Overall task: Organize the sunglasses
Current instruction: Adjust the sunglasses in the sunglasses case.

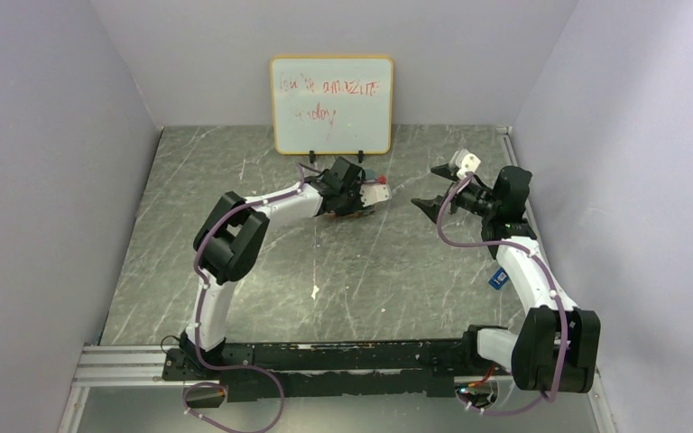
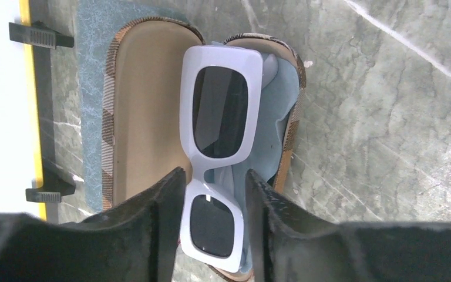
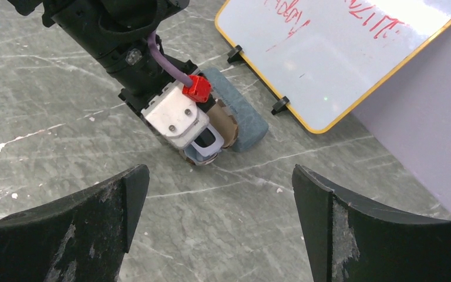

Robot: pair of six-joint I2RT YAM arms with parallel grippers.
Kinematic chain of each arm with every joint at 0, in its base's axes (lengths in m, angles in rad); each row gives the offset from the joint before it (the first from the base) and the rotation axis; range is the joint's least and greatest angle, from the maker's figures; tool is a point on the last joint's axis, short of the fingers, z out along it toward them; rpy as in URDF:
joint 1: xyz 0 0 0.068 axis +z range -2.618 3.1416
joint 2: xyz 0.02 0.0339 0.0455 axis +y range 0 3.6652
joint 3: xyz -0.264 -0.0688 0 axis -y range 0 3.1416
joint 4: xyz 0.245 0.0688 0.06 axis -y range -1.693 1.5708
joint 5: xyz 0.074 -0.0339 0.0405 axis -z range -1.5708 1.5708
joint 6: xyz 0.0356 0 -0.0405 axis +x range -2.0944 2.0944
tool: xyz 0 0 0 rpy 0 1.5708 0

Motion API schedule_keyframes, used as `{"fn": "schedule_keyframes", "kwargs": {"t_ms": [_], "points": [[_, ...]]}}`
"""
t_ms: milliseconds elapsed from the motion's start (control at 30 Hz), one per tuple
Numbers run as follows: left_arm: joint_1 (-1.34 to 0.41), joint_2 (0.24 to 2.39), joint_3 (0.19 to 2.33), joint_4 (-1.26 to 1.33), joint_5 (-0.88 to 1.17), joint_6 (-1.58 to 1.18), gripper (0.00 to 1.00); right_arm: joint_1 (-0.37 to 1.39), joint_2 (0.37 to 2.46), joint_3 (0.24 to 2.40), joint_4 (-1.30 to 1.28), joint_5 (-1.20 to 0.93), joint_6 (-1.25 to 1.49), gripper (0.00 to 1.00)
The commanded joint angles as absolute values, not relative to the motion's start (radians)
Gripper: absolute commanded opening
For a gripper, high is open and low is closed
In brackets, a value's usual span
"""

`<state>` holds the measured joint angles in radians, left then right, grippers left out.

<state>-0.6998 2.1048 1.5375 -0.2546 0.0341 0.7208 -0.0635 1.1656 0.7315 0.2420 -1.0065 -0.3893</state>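
Note:
The sunglasses (image 2: 217,117), a chunky white pair with dark lenses, lie on a light-blue cloth (image 2: 270,117) inside an open plaid case (image 2: 147,117). My left gripper (image 2: 214,173) straddles one lens end. Its left finger touches the frame, and only a sliver of cloth shows beside the right finger. In the right wrist view the sunglasses (image 3: 208,144) peek out under the left gripper's head. In the top view the left gripper (image 1: 361,200) sits over the case near the whiteboard. My right gripper (image 1: 429,203) (image 3: 217,170) hovers wide open to the right, holding nothing.
A whiteboard (image 1: 331,104) stands on feet at the back, just behind the case. A grey-blue oblong case (image 3: 241,114) lies between the plaid case and the board. A small blue item (image 1: 498,278) rests by the right arm.

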Motion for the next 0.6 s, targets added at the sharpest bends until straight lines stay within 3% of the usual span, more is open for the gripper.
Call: {"fn": "schedule_keyframes", "kwargs": {"t_ms": [0,200,300,400,433,500,567], "points": [[-0.702,2.013,1.543,-0.213,0.050,0.689,0.50,-0.066,1.198,0.738,0.288,-1.045,-0.381,0.95],[-0.702,1.893,1.456,-0.134,0.002,0.660,0.57,0.050,1.334,0.816,0.253,-0.919,-0.366,0.88],[-0.700,1.831,1.367,-0.069,-0.039,0.660,0.67,0.136,1.438,0.901,0.220,-0.831,-0.326,0.81],[-0.699,1.793,1.286,-0.011,-0.071,0.661,0.68,0.181,1.573,0.998,0.228,-0.799,-0.223,0.64],[-0.698,1.785,1.266,0.007,-0.076,0.658,0.79,0.188,1.623,1.052,0.224,-0.794,-0.186,0.54],[-0.689,1.777,1.236,0.036,-0.078,0.644,0.81,0.196,1.723,1.134,0.208,-0.791,-0.112,0.35],[-0.670,1.773,1.219,0.042,-0.060,0.617,0.83,0.198,1.804,1.200,0.191,-0.781,-0.064,0.25]]}}
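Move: The sunglasses lie lenses up in the open sunglasses case. Their middle is about 3 cm to the right of the left hand, 1 cm ahead and 2 cm below. From the right hand they are some 17 cm left, 9 cm ahead and 20 cm below. The case's middle is about 2 cm farther out than the sunglasses and slightly lower, and the blue box lies some 8 cm beyond them, behind the case lid. The left hand backs off from the sunglasses, rising about 8 cm and drifting some 3 cm to its left as its fingers, until now straddling the frame near the bridge, spread from under half to most of the way open and tilt up roughly 15 degrees. Meanwhile the wide-open right hand comes in from the right towards the sunglasses' right end, about 9 cm left, 7 cm forward and 7 cm down, with its fingers tipping down some 20 degrees and closing to about a third open, still above the case and touching nothing. ##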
